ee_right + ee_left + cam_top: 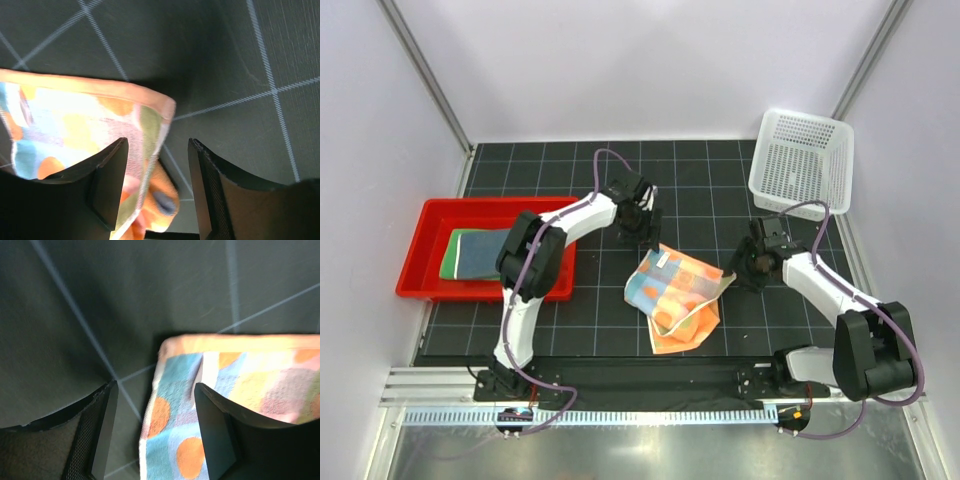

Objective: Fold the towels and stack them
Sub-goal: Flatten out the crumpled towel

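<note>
The orange towel (677, 293) with coloured dots lies loosely folded and rumpled on the black mat, between the two arms. My left gripper (638, 232) hovers over its far left corner. In the left wrist view that corner of the orange towel (175, 405) lies under the open left gripper (156, 435) and nothing is pinched. My right gripper (746, 265) is at the far right corner. There the orange towel (145, 125) lies below the spread jaws of the right gripper (157, 185). A green towel (451, 257) and a dark blue towel (483, 254) lie folded in the red tray (445, 215).
A white mesh basket (802, 160) stands at the back right of the mat. The red tray sits at the left edge, partly hidden by the left arm's elbow (532, 255). Grey walls close in both sides, and a metal rail (620, 415) runs along the near edge.
</note>
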`<state>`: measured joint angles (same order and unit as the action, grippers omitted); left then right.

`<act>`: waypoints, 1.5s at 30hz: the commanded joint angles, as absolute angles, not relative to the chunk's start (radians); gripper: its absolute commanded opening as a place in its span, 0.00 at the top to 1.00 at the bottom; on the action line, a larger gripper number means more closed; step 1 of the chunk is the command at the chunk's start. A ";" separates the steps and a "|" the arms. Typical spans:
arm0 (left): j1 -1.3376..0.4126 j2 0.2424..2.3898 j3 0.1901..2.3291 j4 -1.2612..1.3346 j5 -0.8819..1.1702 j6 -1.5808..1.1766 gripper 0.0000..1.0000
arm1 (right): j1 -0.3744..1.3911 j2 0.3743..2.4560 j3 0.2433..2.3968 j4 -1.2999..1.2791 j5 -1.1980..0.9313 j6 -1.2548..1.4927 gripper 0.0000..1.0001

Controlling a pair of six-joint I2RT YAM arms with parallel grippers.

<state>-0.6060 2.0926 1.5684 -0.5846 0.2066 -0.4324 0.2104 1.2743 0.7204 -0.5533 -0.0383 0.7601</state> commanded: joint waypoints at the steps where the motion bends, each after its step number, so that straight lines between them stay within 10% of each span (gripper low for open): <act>1: -0.603 2.137 1.647 -0.611 0.264 -0.370 0.34 | 0.212 1.266 0.677 -0.463 -0.011 0.782 0.43; 35: -0.604 2.286 1.713 -0.621 0.364 -0.245 0.75 | 0.204 1.264 0.588 -0.285 0.021 0.716 0.56; 39: -0.604 2.276 1.730 -0.632 0.365 -0.250 1.00 | 0.204 1.275 0.587 -0.264 0.041 0.696 0.77; 42: -0.603 2.260 1.772 -0.665 0.370 -0.271 1.00 | 0.204 1.270 0.598 -0.255 0.052 0.674 0.99; 45: -0.603 2.186 1.810 -0.706 0.342 -0.273 1.00 | 0.206 1.221 0.647 -0.267 0.064 0.643 0.99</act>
<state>-0.5999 2.2463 1.7515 -0.6319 0.3622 -0.2768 0.2073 1.2686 0.5922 -0.3000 0.0185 0.6880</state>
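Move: The towel's far-left corner lies just off the left fingertips, some 3 cm to their right, 1 cm ahead and a little below; the white tag is about 4 cm right of that hand and 2 cm back. The towel's far-right corner sits about 2 cm ahead of the right hand, 1 cm to its right and 2 cm down. Its orange near part is roughly 11 cm back and 9 cm left of the right hand. The towel's two far corners are each pinched by one hand. The left hand edges about 3 cm right and a touch forward and down, turning some 10 degrees clockwise, its half-open fingers narrowing steadily, then shutting. The right hand sinks 2 cm while drawing back, swings forward about 3 cm as its fingertips tilt outward, and closes last. ##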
